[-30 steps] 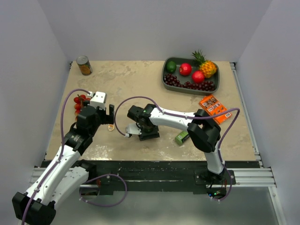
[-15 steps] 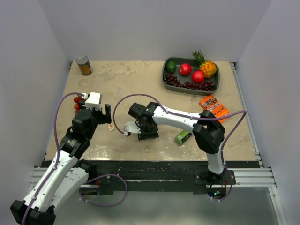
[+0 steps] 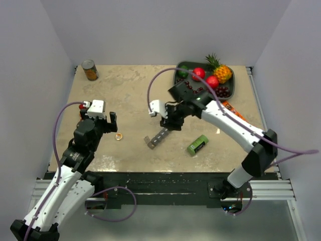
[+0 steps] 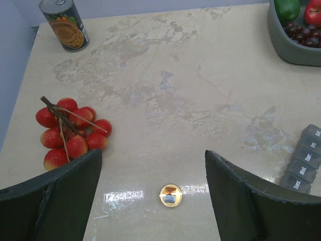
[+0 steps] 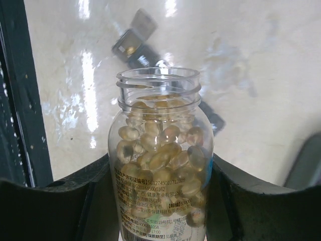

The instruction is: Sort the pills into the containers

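My right gripper (image 3: 173, 123) is shut on a clear uncapped bottle (image 5: 159, 80) packed with yellowish pills (image 5: 163, 145), held above the table near the middle. Below it lies the grey strip of containers (image 3: 157, 139), aslant on the table; it shows behind the bottle in the right wrist view (image 5: 131, 41) and at the right edge of the left wrist view (image 4: 304, 160). My left gripper (image 3: 113, 123) is open (image 4: 153, 163), and a small gold cap (image 4: 170, 195) lies on the table between its fingers, touching neither. The cap (image 3: 119, 136) sits left of the strip.
A bunch of red fruit (image 4: 70, 133) lies by the left finger. A tin can (image 3: 90, 70) stands at the back left. The dark fruit tray (image 3: 233, 85) is at the back right, just behind the right arm. A green cylinder (image 3: 197, 144) lies right of the strip.
The right arm has risen and swung back and to the right with the bottle, uncovering the strip. The left arm has barely moved.
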Controlling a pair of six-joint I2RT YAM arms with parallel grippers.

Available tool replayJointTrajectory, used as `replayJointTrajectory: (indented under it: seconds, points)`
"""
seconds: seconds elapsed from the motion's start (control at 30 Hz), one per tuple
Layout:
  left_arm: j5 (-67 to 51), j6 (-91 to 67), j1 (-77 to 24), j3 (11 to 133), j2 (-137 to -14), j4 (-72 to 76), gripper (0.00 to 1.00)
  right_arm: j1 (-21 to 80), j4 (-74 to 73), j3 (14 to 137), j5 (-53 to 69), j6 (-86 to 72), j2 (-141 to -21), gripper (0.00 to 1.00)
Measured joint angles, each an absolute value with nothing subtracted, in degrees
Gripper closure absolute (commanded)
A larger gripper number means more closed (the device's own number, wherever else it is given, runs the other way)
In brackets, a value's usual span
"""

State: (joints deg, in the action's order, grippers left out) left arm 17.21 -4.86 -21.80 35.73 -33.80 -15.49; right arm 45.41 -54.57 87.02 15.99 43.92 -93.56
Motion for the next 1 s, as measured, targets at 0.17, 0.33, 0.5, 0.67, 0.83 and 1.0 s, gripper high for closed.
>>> replayJointTrajectory:
  seconds: [0.17, 0.33, 0.5, 0.67, 0.83, 1.0]
  points:
    - [17.3, -4.8, -21.8, 35.7, -33.5, -15.2, 0.12, 34.1, -50.4, 90.9, 28.0, 41.9, -83.2, 0.97]
    - [17.3, -4.8, -21.8, 34.7, -33.5, -14.6, 0.12, 21.0, -35.8, 97.7, 45.8, 28.0, -75.7, 0.98]
    - [16.9, -4.9, -21.8, 34.6, -34.0, -14.5, 0.12, 14.2, -1.9, 94.3, 63.1, -2.0, -69.7, 0.98]
    - [16.6, -4.8, -21.8, 34.5, -33.9, -14.5, 0.12, 14.3, 12.4, 88.2, 71.9, -14.4, -67.3, 0.97]
    - [16.0, -4.8, -21.8, 34.5, -33.8, -14.3, 0.12, 14.6, -0.3, 85.0, 69.1, -2.6, -68.7, 0.96]
    - [15.3, -4.8, -21.8, 34.5, -33.7, -14.3, 0.12, 21.2, -19.3, 78.3, 58.9, 17.8, -72.2, 0.96]
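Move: The right hand already grips the open capsule bottle, tipped mouth-left, above the pill organizer, whose middle is about 3 cm ahead, 1 cm left and 15 cm below. The green bottle is roughly 15 cm right and 2 cm back; the fruit tray's middle is some 29 cm ahead and 18 cm right. From the left hand, the organizer lies about 23 cm right, 3 cm ahead and 21 cm down. Sweeping fast upward, away from the pill organizer, the right hand climbs some 36 cm while drifting right and rolling its left side up by about 65 degrees, which swings the gripped bottle's mouth upward. Near the top it draws back towards the base, then comes forward and down about 17 cm, easing back some 15 degrees of the roll; the fingers keep their hold. ##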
